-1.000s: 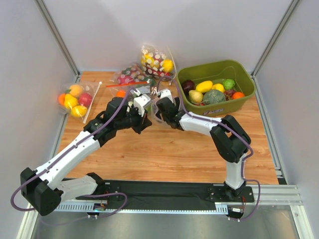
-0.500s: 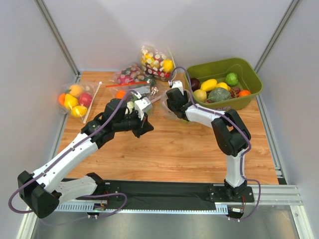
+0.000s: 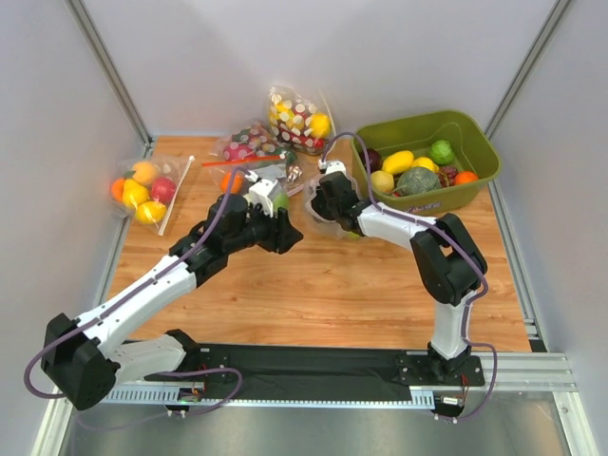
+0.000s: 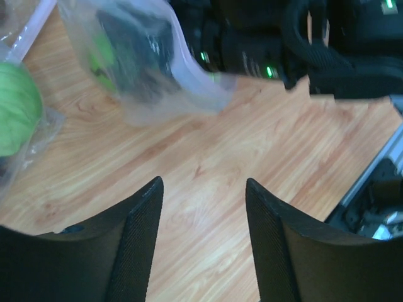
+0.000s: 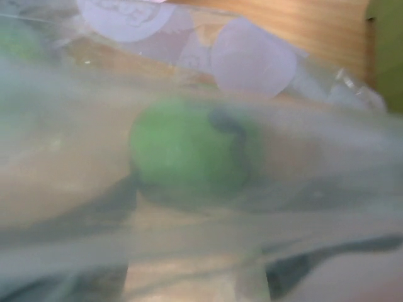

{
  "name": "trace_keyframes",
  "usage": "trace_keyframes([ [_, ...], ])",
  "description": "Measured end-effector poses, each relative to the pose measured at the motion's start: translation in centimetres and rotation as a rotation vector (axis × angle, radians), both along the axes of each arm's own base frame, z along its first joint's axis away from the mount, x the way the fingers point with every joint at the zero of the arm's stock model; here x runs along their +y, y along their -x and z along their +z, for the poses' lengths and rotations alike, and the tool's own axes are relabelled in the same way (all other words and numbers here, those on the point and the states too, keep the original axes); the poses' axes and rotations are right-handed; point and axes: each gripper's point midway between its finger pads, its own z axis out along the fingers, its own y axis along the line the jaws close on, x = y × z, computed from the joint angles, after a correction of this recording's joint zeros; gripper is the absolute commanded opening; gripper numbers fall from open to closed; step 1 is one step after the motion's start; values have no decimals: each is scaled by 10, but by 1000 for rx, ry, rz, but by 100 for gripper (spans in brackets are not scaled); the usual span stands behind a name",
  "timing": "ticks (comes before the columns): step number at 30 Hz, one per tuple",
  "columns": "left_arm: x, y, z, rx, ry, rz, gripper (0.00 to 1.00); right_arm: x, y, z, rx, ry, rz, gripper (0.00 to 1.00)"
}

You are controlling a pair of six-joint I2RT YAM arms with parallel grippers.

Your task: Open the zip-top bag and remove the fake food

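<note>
The zip-top bag (image 3: 321, 217) is clear and crinkled, and it drapes round my right gripper (image 3: 334, 211) left of the bin. In the right wrist view its plastic (image 5: 302, 138) covers the lens. Through it I see a round green piece of fake food (image 5: 189, 154), and the right gripper (image 5: 195, 207) has its dim fingers on either side of that piece. My left gripper (image 4: 204, 189) hangs open over bare wood with nothing between its fingers, just short of the bag (image 4: 157, 88). Another green fruit (image 4: 16, 110) lies in plastic to its left.
A green bin (image 3: 427, 204) of fake food stands at the back right. At the back are a polka-dotted bag (image 3: 296, 116) and a bag with a red zip strip (image 3: 249, 152). A third bag of fruit (image 3: 142, 188) lies at the far left.
My left gripper has opened and moved a little right. The right gripper has narrowed.
</note>
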Motion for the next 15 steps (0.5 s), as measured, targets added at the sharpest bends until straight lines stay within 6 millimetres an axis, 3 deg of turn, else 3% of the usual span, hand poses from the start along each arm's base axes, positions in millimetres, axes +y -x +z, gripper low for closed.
trace_keyframes([
  [7, -22, -27, -11, 44, 74, 72, 76, 22, 27, -1, 46, -65, 64, 0],
  [15, -31, -35, 6, 13, 183, 113, 80, 43, 48, 0, 69, -82, 121, 0],
])
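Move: The near rim of the open zip-top bag, my left hand's target, is about 7 cm ahead, 9 cm right and 3 cm below it. The green fruit is in my right fingers inside the bag; that rim lies roughly 7 cm back, 2 cm left and 7 cm above them. The cabbage in the neighbouring bag is some 14 cm ahead, 3 cm left and 13 cm below my left hand. The green bin's middle is about 24 cm right, 9 cm ahead of my right hand. I keep the green fruit pinched in my right fingers and draw it back and left about 6 cm, towards the bag's mouth. Meanwhile my left hand reaches some 5 cm forward and right to meet the rim, dipping slightly and then rising, as it rolls about 10 degrees, left side down, and its half-open fingers spread wider without closing on anything. ##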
